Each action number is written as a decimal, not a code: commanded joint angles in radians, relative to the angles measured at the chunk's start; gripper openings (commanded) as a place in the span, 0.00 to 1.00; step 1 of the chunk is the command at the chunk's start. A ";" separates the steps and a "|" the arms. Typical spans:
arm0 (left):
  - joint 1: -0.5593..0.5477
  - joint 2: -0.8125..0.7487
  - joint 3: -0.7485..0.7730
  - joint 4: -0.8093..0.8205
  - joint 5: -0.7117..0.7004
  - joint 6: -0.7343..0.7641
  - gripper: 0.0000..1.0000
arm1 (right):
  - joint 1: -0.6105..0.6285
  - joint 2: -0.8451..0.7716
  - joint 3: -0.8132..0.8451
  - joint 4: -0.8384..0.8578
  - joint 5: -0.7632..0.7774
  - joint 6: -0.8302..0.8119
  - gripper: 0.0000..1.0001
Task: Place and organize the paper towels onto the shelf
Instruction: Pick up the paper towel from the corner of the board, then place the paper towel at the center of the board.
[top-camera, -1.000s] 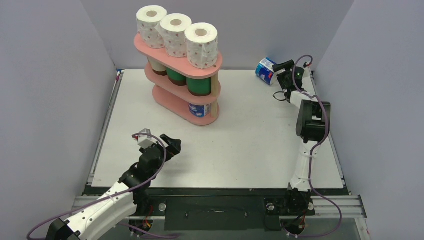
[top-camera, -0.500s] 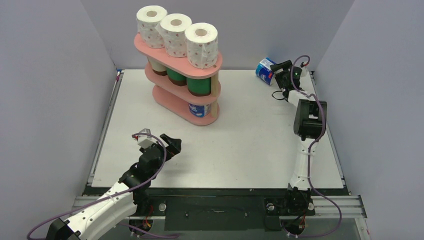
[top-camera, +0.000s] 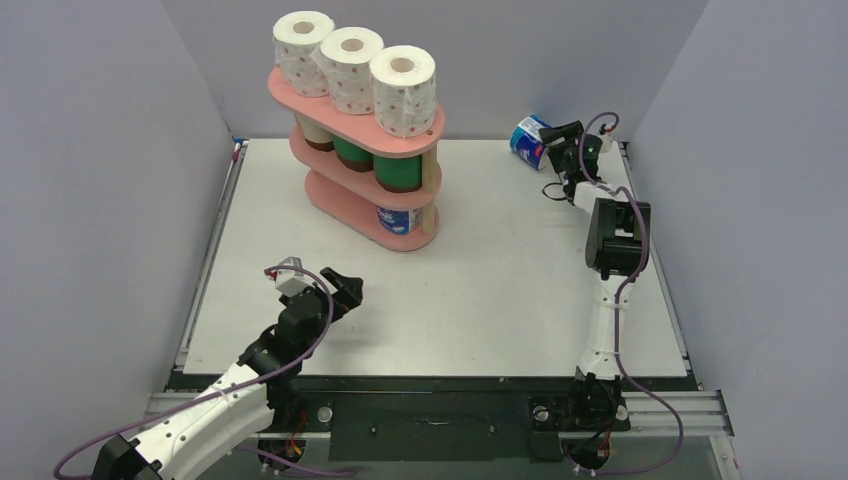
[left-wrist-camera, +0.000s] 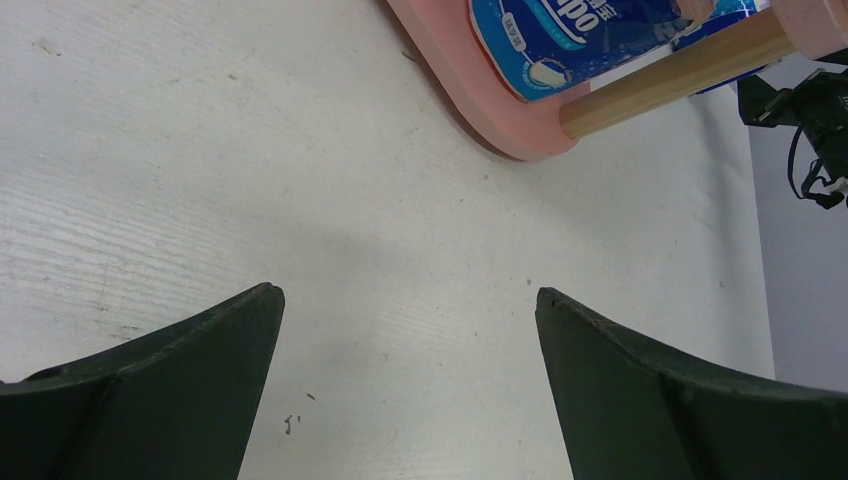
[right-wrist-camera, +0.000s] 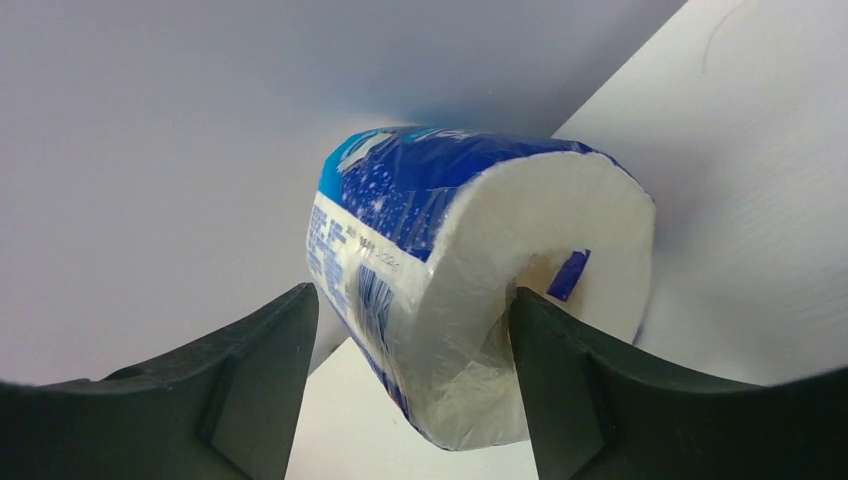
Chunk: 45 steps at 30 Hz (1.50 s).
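Note:
The salmon-pink shelf (top-camera: 352, 128) stands at the back left of the table. Three white red-dotted paper towels (top-camera: 349, 68) sit on its top board, green-wrapped ones (top-camera: 397, 170) on the middle board, and a blue-white one (top-camera: 398, 219) on the bottom. Another blue-white roll (top-camera: 530, 139) lies on its side at the far right by the back wall. My right gripper (top-camera: 556, 143) is at that roll (right-wrist-camera: 470, 260), open (right-wrist-camera: 410, 310): one finger is at the core hole and the other stands a little off the wrapper. My left gripper (top-camera: 345, 290) is open and empty over bare table (left-wrist-camera: 408, 295).
Grey walls close in the table on three sides, and the lying roll is close to the back wall. In the left wrist view the shelf's bottom board (left-wrist-camera: 470, 100) and a wooden post (left-wrist-camera: 680, 75) lie ahead of the fingers.
My right gripper has pushed a little further onto the lying blue-white roll and its jaws have narrowed. The left arm has not moved.

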<state>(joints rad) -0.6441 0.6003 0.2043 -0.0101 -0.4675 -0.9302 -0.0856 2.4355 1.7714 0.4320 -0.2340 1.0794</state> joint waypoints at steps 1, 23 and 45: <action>0.007 0.006 0.005 0.043 -0.018 0.011 0.97 | 0.013 0.009 0.036 0.114 -0.025 0.006 0.63; 0.006 -0.106 -0.002 -0.044 -0.008 -0.001 0.98 | 0.010 -0.117 -0.165 0.300 -0.041 0.042 0.23; 0.005 -0.421 0.029 -0.275 -0.018 0.051 0.98 | 0.322 -1.163 -0.885 -0.199 0.221 -0.429 0.18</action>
<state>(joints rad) -0.6441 0.1997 0.2016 -0.2584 -0.4751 -0.9165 0.1535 1.4582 0.9249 0.4118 -0.1307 0.8394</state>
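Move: The blue paper towel roll lies on its side just off the right gripper, its middle about 3 cm ahead, 5 cm to the left and 3 cm lower; one finger is already in its core and the other outside the wrapper. From the right hand, the pink shelf's middle is some 47 cm left, 20 cm back and 8 cm higher. From the left gripper, the paper towel roll lies about 46 cm ahead, 48 cm to the right and a little lower. Shut the right fingers on the roll's end, pinching its wall between core and wrapper, while easing about 1 cm left. Then pull it back about 22 cm with gathering speed, soon also rising some 14 cm and swinging 10 cm left towards the shelf, fingers tipping slightly up and the hand's left side dipping about 15 degrees. Draw the open left gripper up and back about 4 cm. ##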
